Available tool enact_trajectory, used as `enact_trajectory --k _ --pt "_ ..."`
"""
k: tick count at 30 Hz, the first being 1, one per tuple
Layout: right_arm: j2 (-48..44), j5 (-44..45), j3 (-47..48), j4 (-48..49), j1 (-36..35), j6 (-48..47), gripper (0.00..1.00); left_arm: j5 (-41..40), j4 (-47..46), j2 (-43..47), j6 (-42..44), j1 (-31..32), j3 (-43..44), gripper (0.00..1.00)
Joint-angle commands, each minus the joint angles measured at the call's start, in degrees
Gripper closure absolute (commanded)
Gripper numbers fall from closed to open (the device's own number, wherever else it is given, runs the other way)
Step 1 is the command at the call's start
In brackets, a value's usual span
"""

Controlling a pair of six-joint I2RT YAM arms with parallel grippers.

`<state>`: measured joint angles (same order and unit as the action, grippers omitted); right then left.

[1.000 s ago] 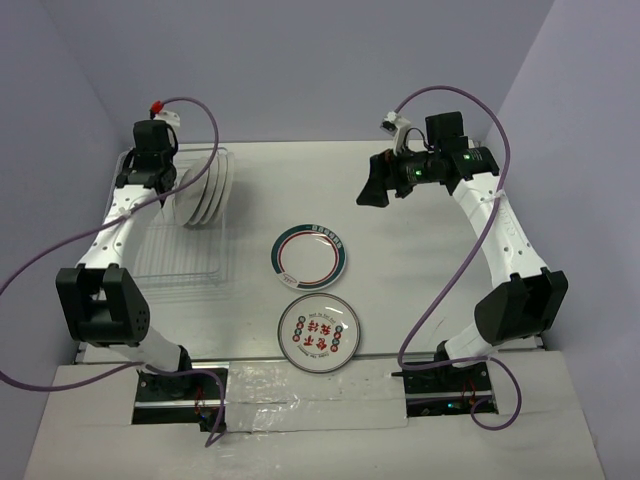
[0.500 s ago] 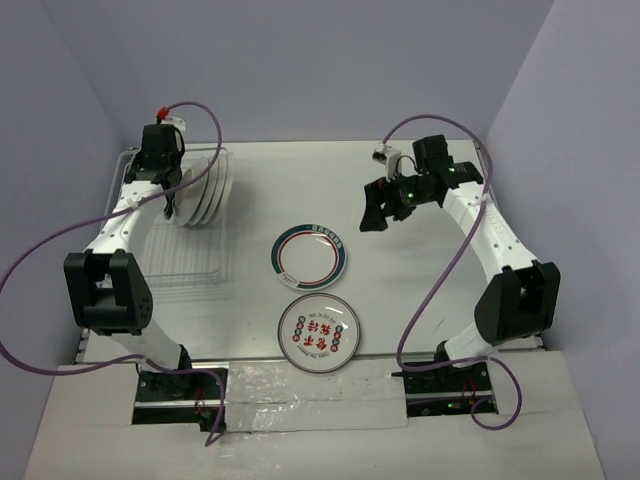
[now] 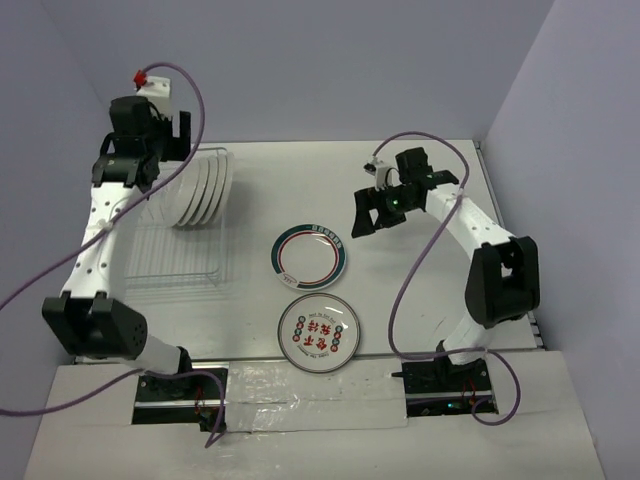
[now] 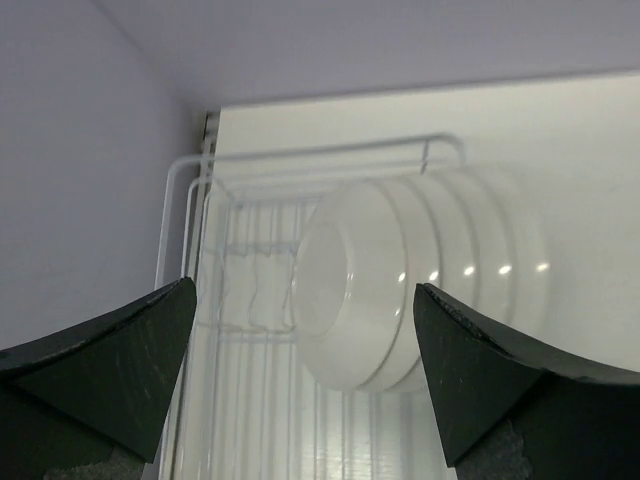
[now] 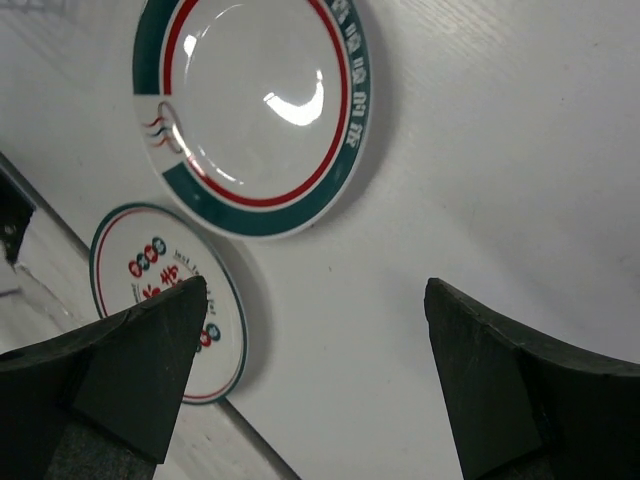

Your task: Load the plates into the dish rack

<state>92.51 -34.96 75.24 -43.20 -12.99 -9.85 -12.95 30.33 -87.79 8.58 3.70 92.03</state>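
Note:
Several white plates (image 3: 202, 188) stand on edge in the wire dish rack (image 3: 180, 262) at the far left; the left wrist view shows their backs (image 4: 430, 275) inside the rack's wire (image 4: 300, 158). My left gripper (image 3: 130, 172) (image 4: 305, 288) hangs open above and behind them, touching nothing. A green-rimmed plate (image 3: 310, 257) (image 5: 255, 100) lies flat mid-table, and a plate with red characters (image 3: 316, 333) (image 5: 150, 290) lies nearer the arms. My right gripper (image 3: 364, 212) (image 5: 315, 283) is open and empty, hovering just right of the green-rimmed plate.
The near half of the dish rack holds no plates. A wall runs close along the rack's left side (image 4: 90, 180). The table's near edge (image 5: 40, 290) lies beneath the plate with red characters.
My left gripper opened, letting go of a plate in the rack, and rose away from it. The right gripper moved down toward the green-rimmed plate.

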Motion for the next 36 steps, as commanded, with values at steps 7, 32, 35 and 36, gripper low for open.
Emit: enact_trajectory --k 7,32,35,36 --pt "19.4 2.6 7.8 9.4 -0.2 14.6 0.14 14.8 -0.6 11.8 -8.0 0.3 3.6 0.01" --pt "37.6 -12.2 21.4 4.1 -6.6 13.1 1.0 25.4 1.8 12.8 -14.0 -0.2 1.8 0.01" --pt "32.9 -12.3 19.3 4.7 -5.4 12.4 1.0 31.4 3.0 12.6 -15.1 -1.3 3.9 0.01" --pt "30.0 -12.6 18.8 4.8 -4.2 12.3 1.0 36.6 3.2 12.4 -15.5 -1.8 4.3 0.01"
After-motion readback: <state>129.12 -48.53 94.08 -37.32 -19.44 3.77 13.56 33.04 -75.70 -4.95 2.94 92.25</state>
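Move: The green-and-red rimmed plate, which the open right hand goes for, lies about 15 cm to its left, roughly level with it fore and aft and some 13 cm below. The white plate with red characters lies about 21 cm back and 13 cm left of the right hand, equally low; the plates standing in the dish rack are some 39 cm left and 12 cm farther out. From the left hand the rimmed plate lies about 28 cm right, 13 cm back and 29 cm down. The right hand sinks some 11 cm, edging forward to the far right side of the rimmed plate as its fingers tip about 25 degrees further down and partly close, then slides left close to the table into the plate's rim and shuts on it, pinching it. Meanwhile the empty left hand, still wide open, rises about 11 cm above the rack and sinks partway again, drawing back and drifting some 8 cm right while turning clockwise. ##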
